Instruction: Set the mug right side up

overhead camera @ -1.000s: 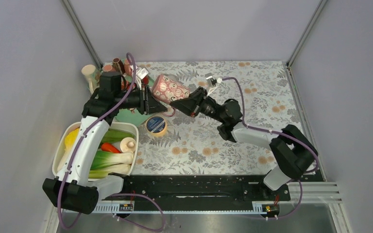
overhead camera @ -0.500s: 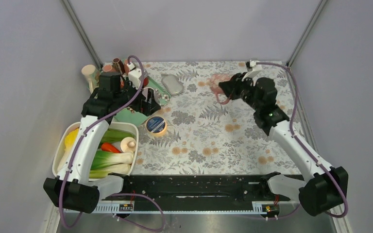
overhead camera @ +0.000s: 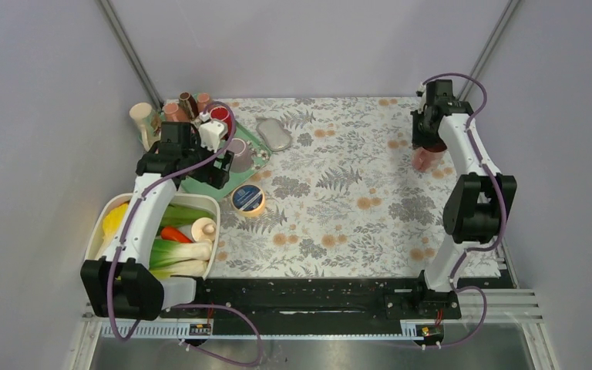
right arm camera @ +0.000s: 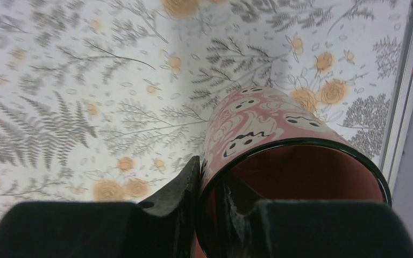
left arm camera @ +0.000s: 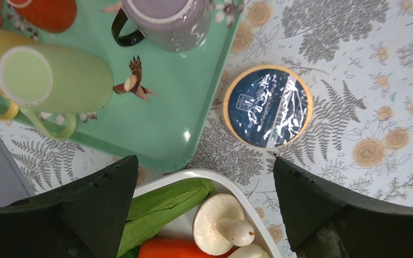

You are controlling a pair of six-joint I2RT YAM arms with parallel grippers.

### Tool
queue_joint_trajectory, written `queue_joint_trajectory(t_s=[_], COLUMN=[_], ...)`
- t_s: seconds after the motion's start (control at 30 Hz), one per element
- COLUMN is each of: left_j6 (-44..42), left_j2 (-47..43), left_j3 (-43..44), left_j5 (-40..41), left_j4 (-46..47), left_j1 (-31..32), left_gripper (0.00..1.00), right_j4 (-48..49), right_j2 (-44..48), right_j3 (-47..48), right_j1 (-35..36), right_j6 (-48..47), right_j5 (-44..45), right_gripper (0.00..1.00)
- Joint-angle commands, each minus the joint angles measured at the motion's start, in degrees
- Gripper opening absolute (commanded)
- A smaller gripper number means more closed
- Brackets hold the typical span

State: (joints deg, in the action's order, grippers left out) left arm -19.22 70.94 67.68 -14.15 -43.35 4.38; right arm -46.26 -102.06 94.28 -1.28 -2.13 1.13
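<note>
The mug (overhead camera: 425, 159) is pink with black-and-white faces and a dark rim. It hangs by the table's right edge with its mouth turned up toward the wrist camera. My right gripper (overhead camera: 428, 140) is shut on the mug's (right arm camera: 263, 126) wall, one finger (right arm camera: 183, 185) outside and the other inside the rim. Whether its base touches the cloth I cannot tell. My left gripper (overhead camera: 219, 165) stands wide open with nothing in it. In the left wrist view my left gripper (left arm camera: 204, 161) hovers over the green tray's corner and the basket's rim.
A green tray (left arm camera: 156, 118) holds a purple mug (left arm camera: 166, 19) and a green mug (left arm camera: 59, 80). A round blue-lidded tin (overhead camera: 247, 198) lies beside it. A white basket (overhead camera: 99, 223) of vegetables sits at front left. A grey oval object (overhead camera: 275, 134) lies at the back. The metal rail (right arm camera: 403, 102) runs close to the pink mug.
My right arm swung the mug from the middle-left across to the right edge. My left gripper opened wide and drew back over the tray.
</note>
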Motion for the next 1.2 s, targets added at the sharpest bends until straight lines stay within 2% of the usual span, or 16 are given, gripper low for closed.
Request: queue_joint_trajectory(t_s=[0.0,0.27,0.47,0.57,0.7,0.77,0.93,1.07,1.17], left_j6=[-3.4,-4.2,-4.2,-4.3,-4.2,-4.1,-3.8,-3.7,-3.7], left_j2=[1.5,3.3,4.8,5.0,5.3,5.4,6.8,7.8,8.4], left_j3=[-1.2,-2.9,-3.0,-3.0,-3.3,-3.5,-2.8,-2.1,-1.6], left_j5=[2.7,3.4,4.1,4.4,5.5,5.6,4.8,4.5,3.9], left_j4=[0.8,2.2,2.9,3.1,4.2,4.9,4.9,4.9,4.9], left_j1=[-1.3,-2.0,-2.0,-2.1,-2.1,-2.1,-2.1,-2.1,-2.1], left_gripper=[0.99,0.99,0.99,0.99,0.99,0.99,0.99,0.99,0.99], right_j4=[-7.0,-8.0,-1.1,-3.7,-15.3,-16.4,-6.9,-9.5,-8.7], right_j2=[-5.6,-14.7,-20.0,-26.6,-40.6,-44.1,-41.2,-44.1,-43.5], right_j3=[9.0,15.3,21.3,31.0,54.9,61.4,52.8,57.4,55.4], right_j1=[-2.5,-4.8,-5.5,-5.6,-5.8,-5.9,-6.5,-6.5,-6.6], right_j6=[-4.1,-5.4,-7.9,-9.2,-10.3,-10.8,-10.3,-10.3,-10.7], right_j5=[4.9,3.4,1.5,1.4,0.8,0.6,-3.1,-3.2,-3.5], right_gripper=[0.0,0.0,0.0,0.0,0.0,0.0,0.0,0.0,0.0])
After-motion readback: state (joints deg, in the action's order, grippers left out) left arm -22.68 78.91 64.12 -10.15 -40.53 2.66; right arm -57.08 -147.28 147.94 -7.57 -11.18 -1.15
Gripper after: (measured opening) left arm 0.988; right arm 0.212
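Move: The right fingers already hold the pink mug by its wall, opening upward. It is bound for bare cloth in the far right corner, about 15 cm ahead, 10 cm to the right and 17 cm below the hand. The metal rail runs some 10 cm to the right of that spot, level with it. From the left hand, the spot is roughly 27 cm ahead, 66 cm to the right and 20 cm below. Keeping its pinch on the mug's wall, one finger inside and one outside, the right hand first sinks about 7 cm while shifting right, tipping down a little. It then swings forward some 13 cm towards the far corner, tilting back, and makes a short final dip to set the mug on the cloth. The left hand, empty and open, sinks about 6 cm near the tray's close corner. ##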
